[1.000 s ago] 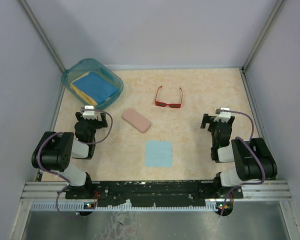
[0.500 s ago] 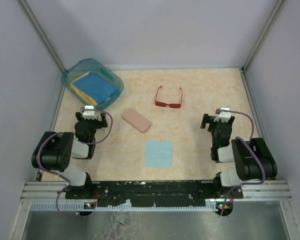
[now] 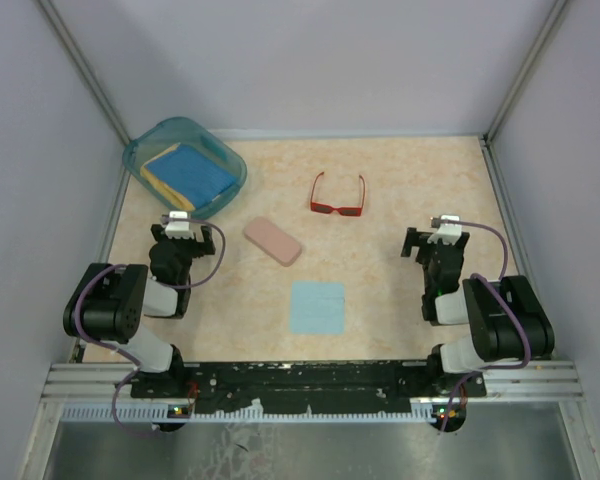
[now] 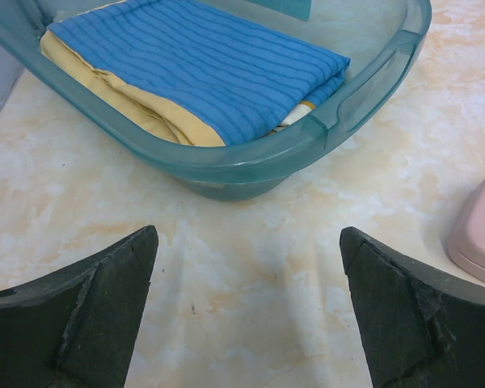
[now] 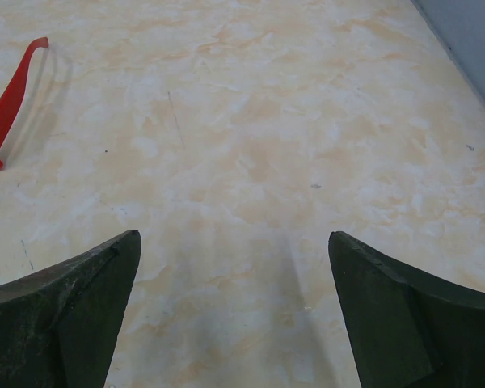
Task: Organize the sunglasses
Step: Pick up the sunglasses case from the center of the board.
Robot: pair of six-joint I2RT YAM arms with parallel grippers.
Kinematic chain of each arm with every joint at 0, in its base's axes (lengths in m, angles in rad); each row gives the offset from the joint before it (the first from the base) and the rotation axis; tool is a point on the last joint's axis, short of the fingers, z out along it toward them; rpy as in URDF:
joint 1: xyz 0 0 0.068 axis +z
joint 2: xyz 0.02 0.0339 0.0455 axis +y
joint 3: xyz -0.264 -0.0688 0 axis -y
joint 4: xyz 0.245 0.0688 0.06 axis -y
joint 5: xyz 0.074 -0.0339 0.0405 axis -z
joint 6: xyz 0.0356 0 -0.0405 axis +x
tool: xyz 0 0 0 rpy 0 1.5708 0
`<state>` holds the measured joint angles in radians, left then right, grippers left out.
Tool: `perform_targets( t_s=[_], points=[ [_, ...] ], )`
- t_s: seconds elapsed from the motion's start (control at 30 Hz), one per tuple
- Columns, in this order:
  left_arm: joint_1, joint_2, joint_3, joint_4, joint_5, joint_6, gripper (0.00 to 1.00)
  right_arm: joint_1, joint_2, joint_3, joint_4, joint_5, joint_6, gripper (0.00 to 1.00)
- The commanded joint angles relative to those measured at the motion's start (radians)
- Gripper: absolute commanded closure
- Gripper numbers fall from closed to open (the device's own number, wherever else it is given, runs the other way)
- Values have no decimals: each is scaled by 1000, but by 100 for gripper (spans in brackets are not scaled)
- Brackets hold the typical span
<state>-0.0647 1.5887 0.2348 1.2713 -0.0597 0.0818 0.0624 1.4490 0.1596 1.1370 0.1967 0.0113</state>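
The sunglasses (image 3: 338,197), red-framed with dark lenses, lie unfolded on the table at the back middle, temple arms pointing away from me. One red temple arm (image 5: 12,101) shows at the left edge of the right wrist view. My left gripper (image 3: 183,228) stands open at the left, nothing between its fingers, facing the teal basin. My right gripper (image 3: 437,238) stands open at the right over bare table, well to the right of the sunglasses and nearer than them.
A teal plastic basin (image 3: 230,160) with folded blue and yellow cloths (image 4: 202,69) sits at the back left. A pink oblong case (image 3: 272,241) lies left of centre, its end (image 4: 481,234) visible in the left wrist view. A light blue square cloth (image 3: 316,306) lies near centre front.
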Motion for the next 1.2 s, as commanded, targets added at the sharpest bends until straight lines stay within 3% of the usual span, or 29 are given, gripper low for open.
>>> perform_targets(
  t_s=[0.0, 0.2, 0.43, 0.53, 0.7, 0.77, 0.9, 0.97, 1.03, 1.17],
  points=[
    [4, 5, 10, 8, 12, -6, 0, -7, -3, 32, 67, 6, 4, 1],
    [4, -15, 12, -11, -8, -11, 0, -8, -36, 19, 70, 11, -1, 1],
    [-3, -250, 102, -343, -18, -48, 0, 134, -258, 180, -363, 96, -67, 1],
    [-2, -348, 136, -482, -14, -167, 0, 160, -324, 305, -614, 81, 60, 1],
    [3, -484, 145, -592, 151, -454, 0, 160, -394, 447, -882, -215, 177, 1],
    [3, -516, 136, -588, 259, -495, 0, 160, -401, 472, -911, -328, 230, 1],
    [4, -581, 94, -602, 272, -558, 0, 197, -415, 485, -920, -465, 239, 1],
    [4, -610, 87, -656, 224, -598, 0, 249, -417, 498, -942, -440, 220, 1],
    [5, -633, 85, -693, 191, -615, 0, 320, -413, 510, -962, -319, 213, 1],
    [4, -661, 97, -751, 197, -605, 0, 447, -377, 558, -963, -190, 173, 1]
  ],
)
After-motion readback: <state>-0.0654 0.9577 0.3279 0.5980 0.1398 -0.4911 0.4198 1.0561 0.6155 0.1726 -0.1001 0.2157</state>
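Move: The sunglasses case lies about 20 cm to the right of my left hand, level with it fore and aft and some 8 cm below. From my right hand it is roughly 37 cm left and 2 cm ahead. The sunglasses are about 22 cm left and 12 cm ahead of my right hand, the blue cloth 26 cm left and 15 cm back. The teal tray stands about 17 cm straight ahead of my left hand. I lift my right hand and swing it some 18 cm left towards the case, rising about 14 cm, then sinking a little and easing back while it turns about 35 degrees counter-clockwise. My left hand goes up some 10 cm, then right and slightly back, rolling its left side down about 30 degrees. Both grippers stay wide open, touching nothing. ##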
